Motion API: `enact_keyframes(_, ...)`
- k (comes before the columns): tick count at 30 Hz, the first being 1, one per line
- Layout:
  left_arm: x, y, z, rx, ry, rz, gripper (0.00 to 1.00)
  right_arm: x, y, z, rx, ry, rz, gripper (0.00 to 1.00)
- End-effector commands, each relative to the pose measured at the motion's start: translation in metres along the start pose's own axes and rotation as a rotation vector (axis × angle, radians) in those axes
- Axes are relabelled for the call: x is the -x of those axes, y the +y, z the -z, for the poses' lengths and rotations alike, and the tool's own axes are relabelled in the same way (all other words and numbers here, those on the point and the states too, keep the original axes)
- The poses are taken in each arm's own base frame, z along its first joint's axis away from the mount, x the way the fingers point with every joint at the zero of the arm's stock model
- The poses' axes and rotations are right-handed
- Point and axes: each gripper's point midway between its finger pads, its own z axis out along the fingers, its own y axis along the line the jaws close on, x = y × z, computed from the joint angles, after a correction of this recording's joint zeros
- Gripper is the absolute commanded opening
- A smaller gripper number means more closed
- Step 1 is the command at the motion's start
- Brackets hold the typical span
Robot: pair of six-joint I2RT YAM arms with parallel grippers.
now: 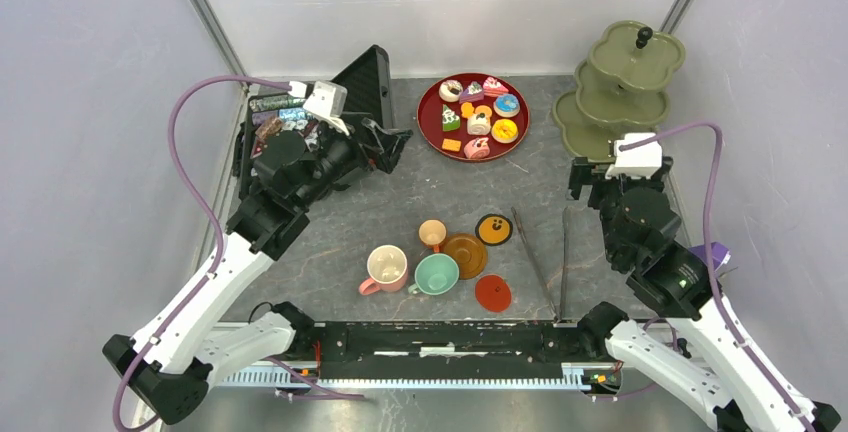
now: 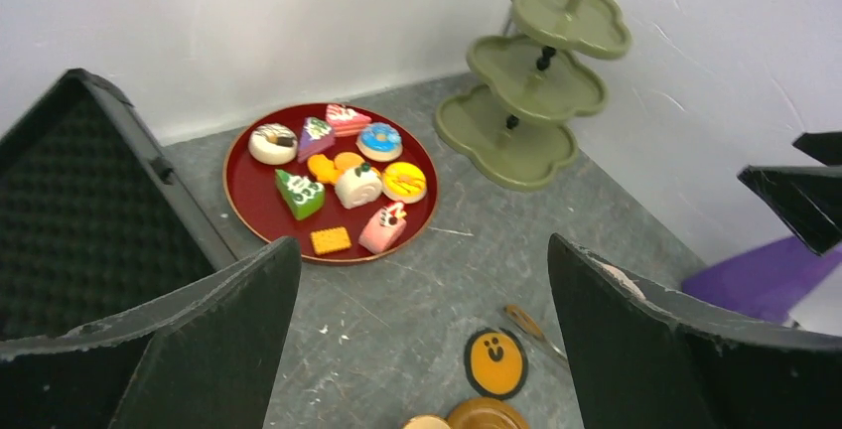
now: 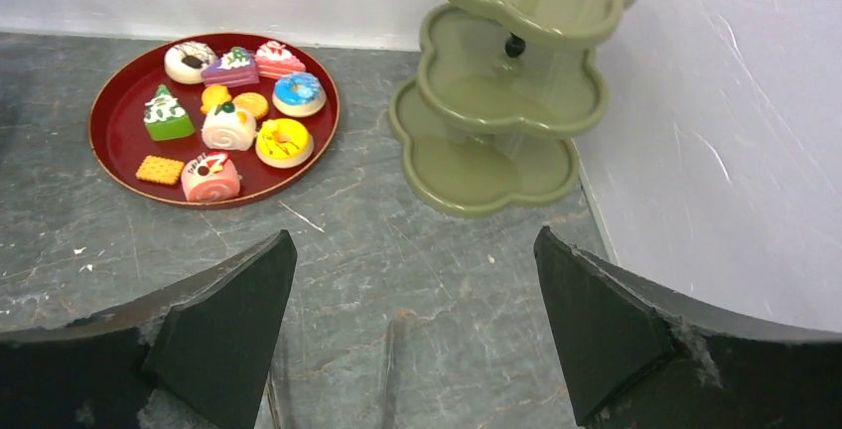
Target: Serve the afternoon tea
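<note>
Several toy pastries [image 1: 480,122] lie on a red plate [image 1: 430,132] at the back centre, also visible in the left wrist view [image 2: 253,201] and the right wrist view [image 3: 114,121]. A pink cup [image 1: 386,268], a mint cup [image 1: 436,274] and a small orange cup [image 1: 432,234] stand near the front, with a brown saucer [image 1: 466,255], an orange smiley saucer [image 1: 494,229] and a red saucer [image 1: 492,293]. My left gripper [image 1: 395,147] [image 2: 422,245] hovers open left of the plate. Below the stand, my right gripper [image 1: 598,180] [image 3: 415,233] is open and holds nothing.
A green three-tier stand [image 1: 620,92] [image 3: 477,171] fills the back right corner, its tiers bare. Thin metal tongs [image 1: 540,262] [image 3: 387,379] lie between the cups and the right arm. An open black case [image 1: 365,77] stands at back left. Walls close in three sides.
</note>
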Motion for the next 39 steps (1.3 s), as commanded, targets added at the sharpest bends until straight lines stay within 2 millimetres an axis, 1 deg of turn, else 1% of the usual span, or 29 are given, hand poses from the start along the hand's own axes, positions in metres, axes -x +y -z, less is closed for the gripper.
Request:
enact_keyframes(1,0.017,-0.017,0.002,-0.037,-0.033,-0.054,1.0,-0.017,-0.011,0.003,-0.078,0.02,-0.069,0.98)
enact_keyframes(3,0.016,-0.02,0.002,-0.047,-0.027,-0.059,1.0,-0.033,-0.006,0.001,-0.073,0.056,-0.061,0.98)
enact_keyframes(6,0.015,-0.016,0.002,-0.016,-0.028,-0.06,1.0,-0.059,0.006,-0.003,-0.054,0.132,-0.065,0.98)
enact_keyframes(9,0.015,-0.016,0.001,-0.009,-0.025,-0.061,1.0,-0.092,0.026,-0.005,0.003,0.212,-0.102,0.98)
enact_keyframes(11,0.015,-0.016,0.002,-0.007,-0.025,-0.057,1.0,-0.111,0.047,-0.005,0.084,0.248,-0.142,0.98)
enact_keyframes(12,0.015,-0.017,0.002,-0.009,-0.025,-0.055,1.0,-0.117,0.055,-0.005,0.122,0.256,-0.156,0.98)
enact_keyframes(13,0.016,-0.017,0.003,-0.01,-0.028,-0.055,1.0,-0.125,0.061,-0.004,0.142,0.268,-0.167,0.98)
enact_keyframes(15,0.016,-0.018,0.003,-0.011,-0.026,-0.053,1.0,-0.138,0.066,-0.005,0.148,0.286,-0.188,0.98)
enact_keyframes(20,0.017,-0.02,0.004,-0.012,-0.028,-0.047,1.0,-0.173,0.068,-0.007,0.092,0.37,-0.218,0.98)
enact_keyframes(22,0.014,-0.019,0.002,-0.006,-0.022,-0.048,1.0,-0.189,0.063,-0.009,0.049,0.416,-0.224,0.98)
enact_keyframes(25,0.013,-0.018,0.002,0.0,-0.02,-0.047,1.0,-0.219,0.056,-0.011,0.012,0.519,-0.231,0.98)
enact_keyframes(27,0.014,-0.019,0.002,-0.001,-0.022,-0.046,1.0,-0.242,0.044,-0.011,-0.027,0.59,-0.257,0.98)
enact_keyframes(29,0.013,-0.019,0.003,0.001,-0.023,-0.047,1.0,-0.26,0.04,-0.011,-0.028,0.638,-0.306,0.98)
enact_keyframes(32,0.011,-0.02,0.001,0.002,-0.017,-0.049,1.0,-0.271,0.039,-0.011,-0.022,0.65,-0.35,0.98)
enact_keyframes(36,0.009,-0.022,0.0,-0.004,-0.01,-0.048,1.0,-0.282,0.04,-0.008,-0.017,0.68,-0.347,0.99)
enact_keyframes(39,0.01,-0.023,0.002,-0.006,-0.013,-0.048,1.0,-0.287,0.043,-0.006,0.0,0.69,-0.35,0.93)
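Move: Below the wide-open right hand, some 35 cm down and 7 cm back, lies the middle of the long thin knife, about level with the hand sideways. The slotted server lies 7 cm left of the knife, no farther out. From the hand, the smiley coaster is 16 cm left and 1 cm ahead, the red coaster 16 cm left and 14 cm back. From the left hand the knife is about 40 cm right, 11 cm back and 41 cm down. Down goes the right hand, fast, by some 29 cm towards the knife, drifting about 3 cm back. It bows left on the way, then swings back right to line up over the knife. The wrist tips nose-down by about 40 degrees and rolls its left side up, fingers staying wide open either side of the knife's line, still short of touching it. ##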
